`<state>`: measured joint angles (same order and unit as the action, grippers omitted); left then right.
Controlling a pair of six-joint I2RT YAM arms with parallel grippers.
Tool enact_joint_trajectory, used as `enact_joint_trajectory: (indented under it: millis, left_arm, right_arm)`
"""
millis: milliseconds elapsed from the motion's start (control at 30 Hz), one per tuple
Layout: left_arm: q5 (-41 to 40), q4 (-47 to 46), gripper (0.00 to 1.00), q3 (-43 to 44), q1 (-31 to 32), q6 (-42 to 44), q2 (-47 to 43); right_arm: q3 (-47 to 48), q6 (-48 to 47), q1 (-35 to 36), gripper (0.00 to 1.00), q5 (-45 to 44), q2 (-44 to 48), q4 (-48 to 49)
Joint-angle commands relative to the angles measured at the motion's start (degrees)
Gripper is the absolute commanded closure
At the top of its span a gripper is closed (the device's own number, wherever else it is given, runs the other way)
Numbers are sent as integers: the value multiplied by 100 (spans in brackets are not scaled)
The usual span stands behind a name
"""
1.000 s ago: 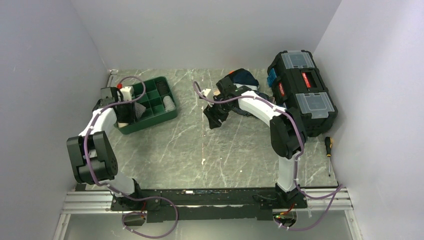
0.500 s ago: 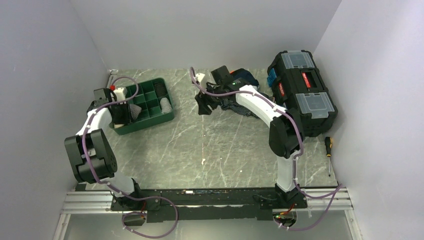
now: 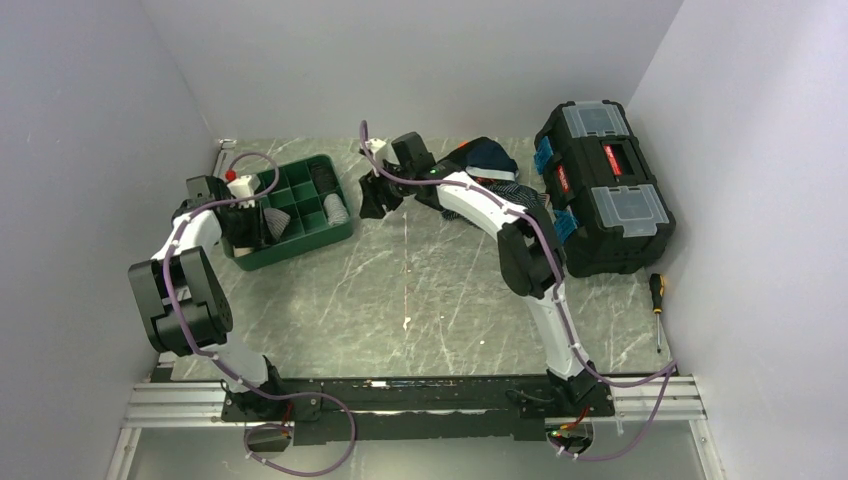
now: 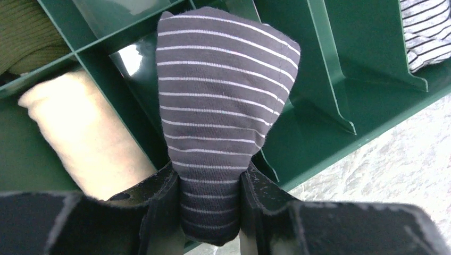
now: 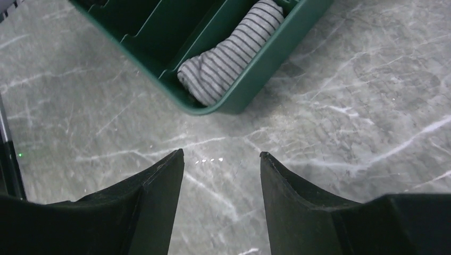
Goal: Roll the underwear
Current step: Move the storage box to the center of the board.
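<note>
The underwear point(image 5: 234, 50) is a pale grey pinstriped roll lying in a corner compartment of the green tray point(image 5: 266, 74); it also shows as a light roll point(image 3: 337, 208) from above and at the edge point(image 4: 425, 32) of the left wrist view. My right gripper point(image 5: 220, 159) hangs open and empty over the marble table, just off that tray corner point(image 3: 372, 200). My left gripper point(image 4: 208, 180) is shut on a darker striped garment roll point(image 4: 223, 90), held over a tray compartment point(image 3: 270, 222).
A cream roll point(image 4: 80, 133) and an olive knit point(image 4: 26, 37) fill other tray cells. A pile of dark garments point(image 3: 490, 158) lies at the back by a black toolbox point(image 3: 605, 180). A screwdriver point(image 3: 657, 292) lies at the right edge.
My right arm has swung left from the garment pile to the tray's corner, its jaws narrowing slightly. The left gripper kept its hold and barely shifted.
</note>
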<state>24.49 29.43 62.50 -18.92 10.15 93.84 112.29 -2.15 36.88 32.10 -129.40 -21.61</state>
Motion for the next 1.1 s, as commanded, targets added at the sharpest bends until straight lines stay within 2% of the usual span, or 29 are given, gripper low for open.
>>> enact_joint_trajectory:
  millis: [0,333,467,600,833,1000,1067]
  left_arm:
    - [413,454,100,-27,148,508,96]
    - [370,415,100,-176,187,635,-29]
    - [368,437,100,-180,187,704,-78]
    - [393,509,100,-118,187,793,-49]
    - [467,649,100,91,202,925,113]
    - [521,647,100,110,275,879,75]
    - [507,590,100,57,345,845,20]
  right_arm:
    - [654,662,-10,43,185,-398,461]
    - [1729,1149,-10,46,376,-1296,493]
    - [1884,1304,33,50,366,-1560,549]
    - [1818,1378,74,60,391,-1680,561]
    - [1241,1452,105,83,645,-1399,622]
    - [72,1657,143,100,593,-658,902]
    - [-340,1757,152,100,488,-315,1031]
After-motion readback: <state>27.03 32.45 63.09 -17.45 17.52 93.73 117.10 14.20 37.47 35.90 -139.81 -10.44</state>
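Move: The right hand hangs open beside the storage box: the near half of the box's right-hand rim lies some 5 cm to its left, about level with it fore and aft and 4 cm lower. Inside that rim, the pale striped roll lies about 8 cm left and 1 cm ahead, the black roll about 10 cm left and 7 cm ahead, both some 6 cm lower. From the left hand, already pinching the grey striped roll in the box, that rim spot lies about 19 cm to its right and 5 cm ahead. The right hand reaches about 5 cm to the left and some 3 cm forward while sinking about 3 cm, its fingers tipping roughly 10 degrees, then shuts them on the right-hand rim by the pale striped roll, one finger inside and one outside, and starts back and to the right by about 1 cm each. The left hand keeps its pinch on the grey striped roll down in the box, turning some 10 degrees clockwise and sliding over a centimetre to the right, mostly at the end. ##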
